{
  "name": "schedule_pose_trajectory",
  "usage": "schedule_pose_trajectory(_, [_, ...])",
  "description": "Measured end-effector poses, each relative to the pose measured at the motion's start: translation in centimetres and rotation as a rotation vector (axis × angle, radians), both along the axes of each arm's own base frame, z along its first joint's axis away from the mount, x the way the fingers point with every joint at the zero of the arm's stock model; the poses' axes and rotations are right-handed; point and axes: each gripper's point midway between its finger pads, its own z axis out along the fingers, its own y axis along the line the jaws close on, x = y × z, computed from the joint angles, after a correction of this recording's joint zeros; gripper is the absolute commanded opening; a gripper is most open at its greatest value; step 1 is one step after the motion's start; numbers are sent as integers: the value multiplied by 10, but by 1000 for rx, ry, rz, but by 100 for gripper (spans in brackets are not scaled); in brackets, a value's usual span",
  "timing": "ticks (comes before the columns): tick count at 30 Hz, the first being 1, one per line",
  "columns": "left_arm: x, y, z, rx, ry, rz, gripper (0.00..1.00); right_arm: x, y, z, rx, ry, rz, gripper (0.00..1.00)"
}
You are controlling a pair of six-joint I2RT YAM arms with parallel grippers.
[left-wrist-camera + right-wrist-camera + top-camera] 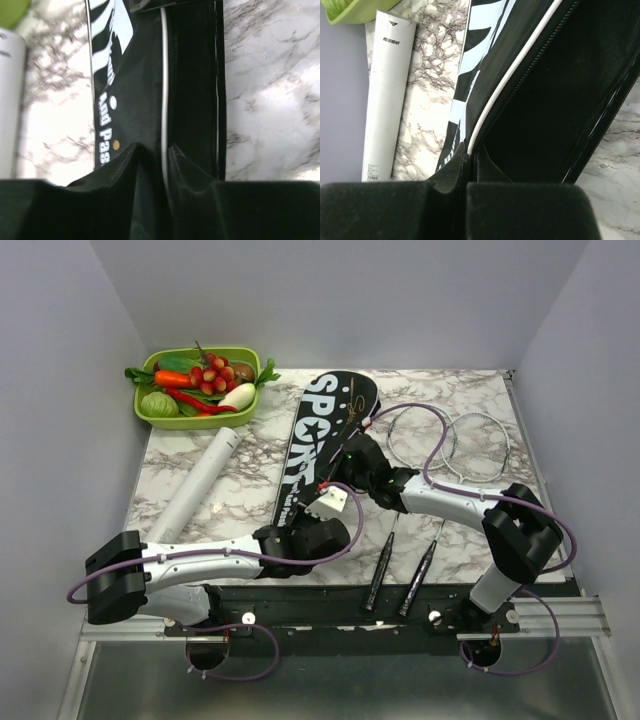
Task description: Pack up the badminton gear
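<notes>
The black bag [325,420] lettered "SPORT" lies slanted at the table's middle. My left gripper [312,528] is closing on the bag's white-piped edge near its narrow end; the left wrist view shows that gripper [154,146] with the piping between its fingers. My right gripper [342,464] is shut on the same edge of the bag [485,75] higher up, and its wrist view shows it [471,148] holding the flap up, with the dark inside [555,100] showing. Two rackets [445,440] lie to the right, handles [400,570] towards me. The white tube [200,480] lies to the left.
A green tray [165,420] of toy vegetables stands at the back left. Grey walls close in the table on three sides. The black rail [330,605] with the arm bases runs along the near edge.
</notes>
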Motion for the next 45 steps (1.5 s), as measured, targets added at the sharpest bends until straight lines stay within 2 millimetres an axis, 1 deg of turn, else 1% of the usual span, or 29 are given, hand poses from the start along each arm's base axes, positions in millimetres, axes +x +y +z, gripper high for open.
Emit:
schedule_pose_trajectory(1, [1,-2,0,-5,-3,0,16,0,0,1,1,-2,1,0])
schedule_pose_trajectory(2, [1,-1,0,2,-7,-4,12,0,0,2,3,-3,2,0])
schedule_pose_trajectory(3, [2,-2,0,3,-11,-6,12,0,0,2,3,-4,4,1])
schedule_pose_trajectory(5, [3,-2,0,10,-15,-11,15,-1,1,2,2,-3,10,1])
schedule_pose_trajectory(6, [4,-1,-1,16,-18,-14,6,-1,0,2,1,-3,10,1])
schedule_pose_trajectory(7, [6,-1,-2,17,-15,-18,0,-1,0,2,-1,-4,11,1])
schedule_pose_trajectory(10, [12,3,-5,4,-2,-24,0,1,-4,0,-9,-6,8,0])
schedule_pose_trajectory(12, [18,7,-5,-20,10,-22,6,-1,-8,-2,-17,-6,8,0])
schedule_pose_trajectory(13, [21,10,-3,-30,12,-16,7,-1,-9,-3,-20,-7,9,0])
schedule_pose_trajectory(14, [27,13,-2,-47,17,-3,0,-1,-10,-2,-24,-12,12,3])
schedule_pose_trajectory(15, [30,15,-1,-57,19,3,0,0,-10,-1,-28,-17,15,11])
schedule_pose_trajectory(16, [34,18,0,-65,24,13,0,0,-11,0,-32,-23,19,24])
schedule_pose_trajectory(17, [37,19,0,-67,27,19,0,-1,-11,1,-37,-29,24,41])
schedule_pose_trajectory(19, [42,21,1,-69,34,32,0,-1,-15,3,-37,-28,38,49])
schedule_pose_trajectory(20, [45,19,3,-78,33,37,0,-1,-20,5,-38,-31,49,57])
schedule_pose_trajectory(21, [47,18,4,-82,32,40,0,-1,-25,8,-38,-33,48,60])
schedule_pose_trajectory(22, [51,18,6,-92,30,47,0,-4,-33,11,-35,-34,50,61])
schedule_pose_trajectory(24, [55,19,8,-107,28,58,0,-6,-58,19,-47,-49,29,63])
schedule_pose_trajectory(26, [59,21,9,-115,28,70,0,-7,-86,31,-65,-72,-11,64])
schedule_pose_trajectory(28, [64,26,9,-125,27,92,0,-5,-116,49,-93,-112,-77,65])
schedule_pose_trajectory(30, [68,31,9,-136,27,117,0,-5,-139,62,-124,-142,-134,66])
schedule_pose_trajectory(32, [73,37,9,-148,28,146,0,-7,-159,67,-159,-151,-182,66])
schedule_pose_trajectory(34, [76,42,9,-164,29,175,0,-10,-179,58,-206,-127,-225,66])
schedule_pose_trajectory(36, [81,49,10,-183,28,209,0,-11,-202,38,-275,-69,-270,66])
schedule_pose_trajectory(39, [85,57,15,-223,19,253,0,-14,-229,5,-373,36,-317,66])
schedule_pose_trajectory(41, [86,59,20,-251,9,270,0,-16,-245,-12,-425,92,-346,66])
schedule_pose_trajectory(43, [86,61,28,-288,-5,280,0,-20,-259,-24,-457,135,-375,66])
schedule_pose_trajectory(45, [84,63,34,-321,-19,284,0,-23,-270,-32,-484,167,-397,66])
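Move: The left fingers stand half open around the racket bag's white-piped edge near its narrow end, the edge about 1 cm ahead between the pads. The shuttle tube lies roughly 28 cm to the left and 11 cm ahead, some 9 cm lower. The right hand, still shut on the same edge farther up, has the left racket's shaft about 22 cm to its right, 2 cm back and 11 cm below; the right racket is some 11 cm beyond it. The left fingers close and pinch the bag's piped edge, then drag it about 8 cm forward and 6 cm left, lifting slightly at the end while turning counter-clockwise and rolling left side down. The right hand first keeps its pinch, then opens, lets the edge go and arcs some 27 cm right, up and down again, turning clockwise, to hover open over the racket shafts. ##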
